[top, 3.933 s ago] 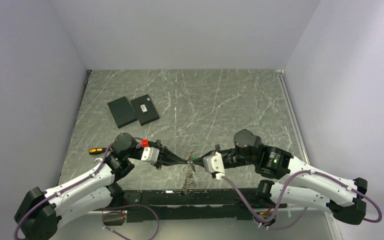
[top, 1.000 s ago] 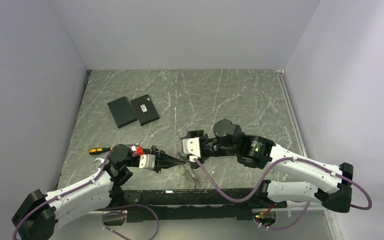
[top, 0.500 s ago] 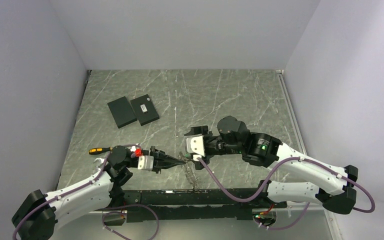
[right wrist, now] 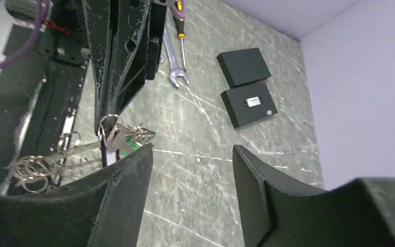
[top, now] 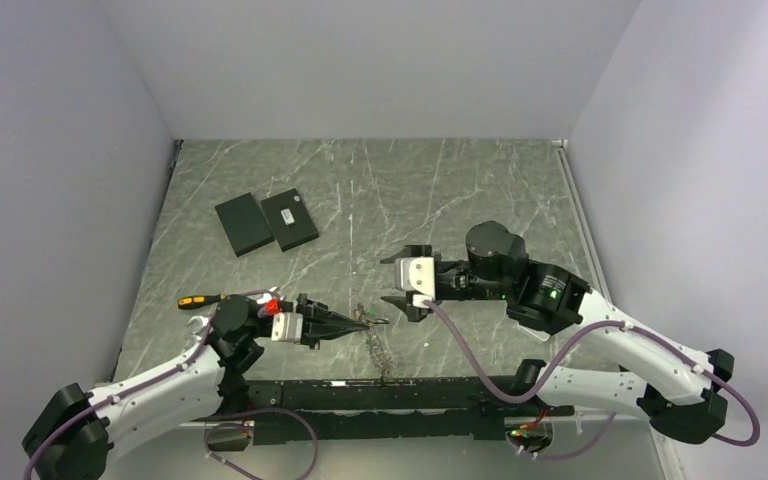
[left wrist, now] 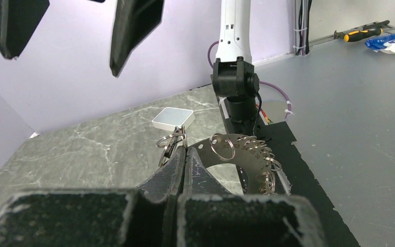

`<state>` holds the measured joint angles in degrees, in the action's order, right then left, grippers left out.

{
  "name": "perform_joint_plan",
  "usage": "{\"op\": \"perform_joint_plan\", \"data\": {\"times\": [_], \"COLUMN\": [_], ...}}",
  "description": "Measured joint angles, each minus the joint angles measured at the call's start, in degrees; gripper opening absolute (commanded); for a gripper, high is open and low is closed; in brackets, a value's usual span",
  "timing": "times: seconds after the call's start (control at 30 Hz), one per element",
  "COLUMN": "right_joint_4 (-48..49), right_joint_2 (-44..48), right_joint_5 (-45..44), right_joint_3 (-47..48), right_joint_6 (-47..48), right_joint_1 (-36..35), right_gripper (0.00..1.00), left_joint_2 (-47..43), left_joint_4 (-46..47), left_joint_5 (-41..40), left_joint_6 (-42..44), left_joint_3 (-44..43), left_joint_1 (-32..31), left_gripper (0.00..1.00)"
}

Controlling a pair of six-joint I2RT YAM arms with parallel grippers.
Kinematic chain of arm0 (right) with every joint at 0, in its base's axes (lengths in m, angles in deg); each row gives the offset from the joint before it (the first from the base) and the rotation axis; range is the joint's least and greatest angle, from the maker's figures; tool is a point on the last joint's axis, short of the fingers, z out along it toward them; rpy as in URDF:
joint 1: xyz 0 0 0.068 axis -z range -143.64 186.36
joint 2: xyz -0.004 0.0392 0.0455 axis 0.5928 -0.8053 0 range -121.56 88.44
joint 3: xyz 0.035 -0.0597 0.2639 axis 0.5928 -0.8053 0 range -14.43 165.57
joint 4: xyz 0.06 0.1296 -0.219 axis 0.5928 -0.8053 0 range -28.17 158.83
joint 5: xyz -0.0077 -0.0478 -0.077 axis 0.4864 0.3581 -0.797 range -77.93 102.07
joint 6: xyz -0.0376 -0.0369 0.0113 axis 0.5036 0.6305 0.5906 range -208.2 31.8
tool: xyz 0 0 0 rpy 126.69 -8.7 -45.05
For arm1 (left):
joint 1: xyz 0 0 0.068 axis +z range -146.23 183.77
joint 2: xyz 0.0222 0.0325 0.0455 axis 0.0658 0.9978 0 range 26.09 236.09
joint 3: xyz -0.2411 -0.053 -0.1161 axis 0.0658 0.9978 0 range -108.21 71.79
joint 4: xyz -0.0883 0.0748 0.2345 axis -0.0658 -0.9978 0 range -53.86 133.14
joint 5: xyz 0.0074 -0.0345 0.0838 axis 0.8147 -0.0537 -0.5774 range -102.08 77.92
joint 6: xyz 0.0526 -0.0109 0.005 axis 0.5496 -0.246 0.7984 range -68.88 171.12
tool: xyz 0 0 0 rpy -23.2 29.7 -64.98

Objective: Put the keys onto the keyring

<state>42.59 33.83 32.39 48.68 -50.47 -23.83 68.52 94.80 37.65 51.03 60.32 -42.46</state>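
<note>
My left gripper (top: 365, 321) is shut on the keyring (left wrist: 171, 143), a thin metal ring held just above the table. A curved metal strip with several small rings (left wrist: 244, 154) and the grey chain (top: 381, 352) trail from it. In the right wrist view the ring (right wrist: 111, 125) carries a fan of small silver keys (right wrist: 140, 135) and a green tag (right wrist: 129, 150); I cannot tell whether the keys are threaded on. My right gripper (top: 394, 280) is open and empty, a short way to the right of the ring and above it. Its fingers (left wrist: 133, 25) show in the left wrist view.
Two flat black plates (top: 265, 222) lie at the back left, also in the right wrist view (right wrist: 248, 104). A screwdriver (top: 196, 301) and a wrench (right wrist: 171, 63) lie by the left arm. A small white square (left wrist: 173, 118) sits just behind the ring.
My right gripper has drawn back to the right, away from the ring, and stands open. My left gripper has stayed shut on the keyring and barely moved.
</note>
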Motion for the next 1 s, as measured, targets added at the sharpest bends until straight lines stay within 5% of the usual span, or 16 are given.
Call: {"op": "perform_joint_plan", "data": {"times": [0.13,1.0], "right_joint_4": [-0.94,-9.70], "right_joint_2": [0.07,-5.51], "right_joint_5": [4.57,17.70], "right_joint_3": [1.14,1.22], "right_joint_6": [-1.18,-5.44], "right_joint_1": [1.16,1.09], "right_gripper": [0.37,0.35], "left_joint_2": [-0.09,0.57], "left_joint_4": [0.02,0.87], "left_joint_5": [-0.11,-0.22], "left_joint_6": [0.00,0.02], "left_joint_3": [0.00,0.15], "left_joint_1": [0.00,0.00], "left_gripper": [0.00,0.00]}}
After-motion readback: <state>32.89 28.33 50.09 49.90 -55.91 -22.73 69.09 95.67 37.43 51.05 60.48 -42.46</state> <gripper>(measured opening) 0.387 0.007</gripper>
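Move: The key ring pinched in the left fingertips lies about 6 cm back from the right hand, some 3 cm to its left and 6 cm lower; from the left hand it is about 1 cm to the right and 1 cm up, level fore and aft. The keys with the green tag hang 1 cm forward of the ring and 1 cm to its right, a bit lower. The curved ring plate hangs about 5 cm back of the ring and 3 cm below it. The key ring stays pinched in the still left hand while the right hand comes to it, travelling about 5 cm back and then, as it goes, nearly as far down. On the way its fingers close from wide to roughly half that gap, and the wrist rolls its forward side down some 20 degrees with a slight counter-clockwise swing. It ends close to the ring, tips still apart; no touch can be made out. ##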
